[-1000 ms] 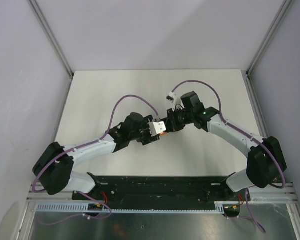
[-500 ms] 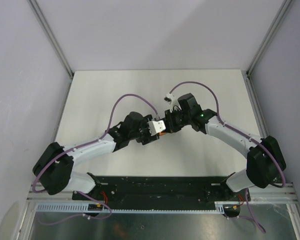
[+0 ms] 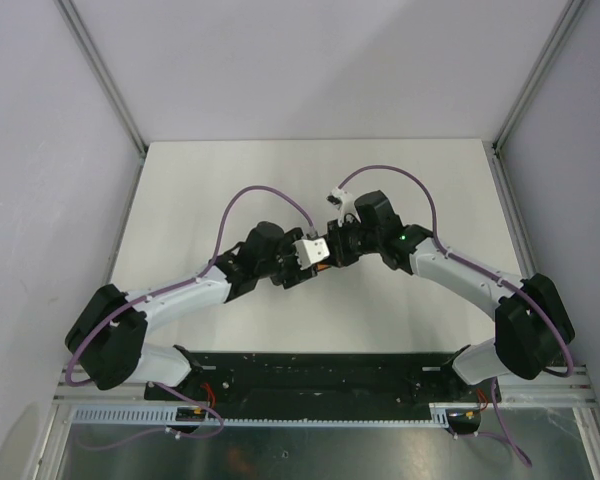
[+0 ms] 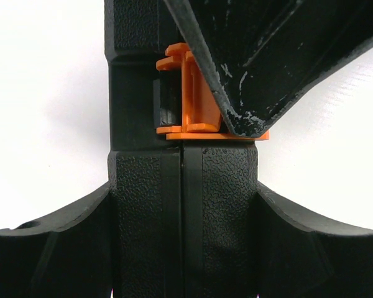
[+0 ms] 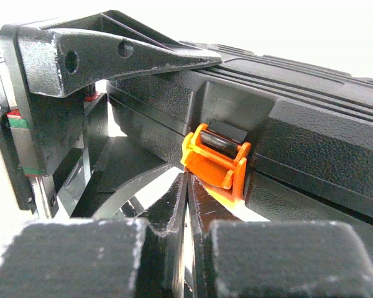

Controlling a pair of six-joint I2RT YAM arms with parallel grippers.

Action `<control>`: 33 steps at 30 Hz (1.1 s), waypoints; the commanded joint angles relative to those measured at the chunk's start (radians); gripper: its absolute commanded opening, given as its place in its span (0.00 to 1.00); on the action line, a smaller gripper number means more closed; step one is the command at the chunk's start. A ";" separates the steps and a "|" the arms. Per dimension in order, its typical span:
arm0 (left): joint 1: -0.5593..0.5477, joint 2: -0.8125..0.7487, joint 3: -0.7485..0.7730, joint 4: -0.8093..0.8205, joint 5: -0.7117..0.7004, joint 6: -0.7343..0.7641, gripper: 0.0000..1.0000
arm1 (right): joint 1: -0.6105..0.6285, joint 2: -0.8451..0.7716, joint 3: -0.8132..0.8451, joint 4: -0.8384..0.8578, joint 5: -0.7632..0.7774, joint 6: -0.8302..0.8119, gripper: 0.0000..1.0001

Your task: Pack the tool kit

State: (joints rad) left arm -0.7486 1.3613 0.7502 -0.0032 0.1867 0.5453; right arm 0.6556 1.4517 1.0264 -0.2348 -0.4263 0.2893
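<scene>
The tool kit [image 4: 217,186] is a black textured case, closed and standing on edge, with its seam toward the left wrist camera. My left gripper [image 4: 183,248] is shut on it, one finger [image 4: 50,248] against each broad side. An orange latch [image 4: 193,105] sits at the top of the seam. My right gripper [image 5: 188,186] is shut, and its joined fingertips touch the underside of the orange latch [image 5: 214,162]. In the top view both grippers meet mid-table, left gripper [image 3: 302,262] and right gripper [image 3: 332,248], and they hide the case. No loose tools show.
The white table [image 3: 230,190] lies between grey side walls with metal corner posts [image 3: 100,70]. Purple cables [image 3: 250,200] arch over both forearms. A black base rail [image 3: 320,370] runs along the near edge.
My right gripper has moved left, closer to the left gripper, and its jaws have stayed shut. The left arm stayed in place, still gripping the case.
</scene>
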 commanded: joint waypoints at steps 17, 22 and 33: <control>-0.021 -0.005 0.003 -0.128 0.162 -0.004 0.00 | -0.035 -0.045 -0.009 0.312 0.210 -0.035 0.05; -0.023 -0.007 0.002 -0.133 0.161 -0.002 0.00 | -0.059 -0.043 -0.008 0.370 0.185 -0.042 0.06; -0.022 0.005 0.010 -0.137 0.164 -0.009 0.00 | -0.084 -0.046 -0.001 0.354 0.136 -0.038 0.06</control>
State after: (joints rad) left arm -0.7460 1.3590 0.7559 -0.0254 0.2432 0.5503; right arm 0.5823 1.4322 0.9993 0.0849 -0.2886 0.2676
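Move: The orange latch on the tool case's upturned side is right at the right hand's closed fingertips, about 1 cm left and 1 cm below its hand point, level with it in reach. The case's middle is some 2 cm ahead, 3 cm right and 5 cm below; the left gripper clamps the case about 3 cm left, 1 cm back and 4 cm below. From the left hand the latch lies roughly 2 cm right, 1 cm ahead and 3 cm above. The right hand's shut fingertips keep bearing on the orange latch, creeping under 1 cm forward and left, while the left hand braces the case. Then the right hand comes off quickly, forward and up away from the latch, about 7 cm out and 5 cm up, its fingers tilting up nearly 20 degrees. The left hand keeps its grip and settles back about 1 cm. ##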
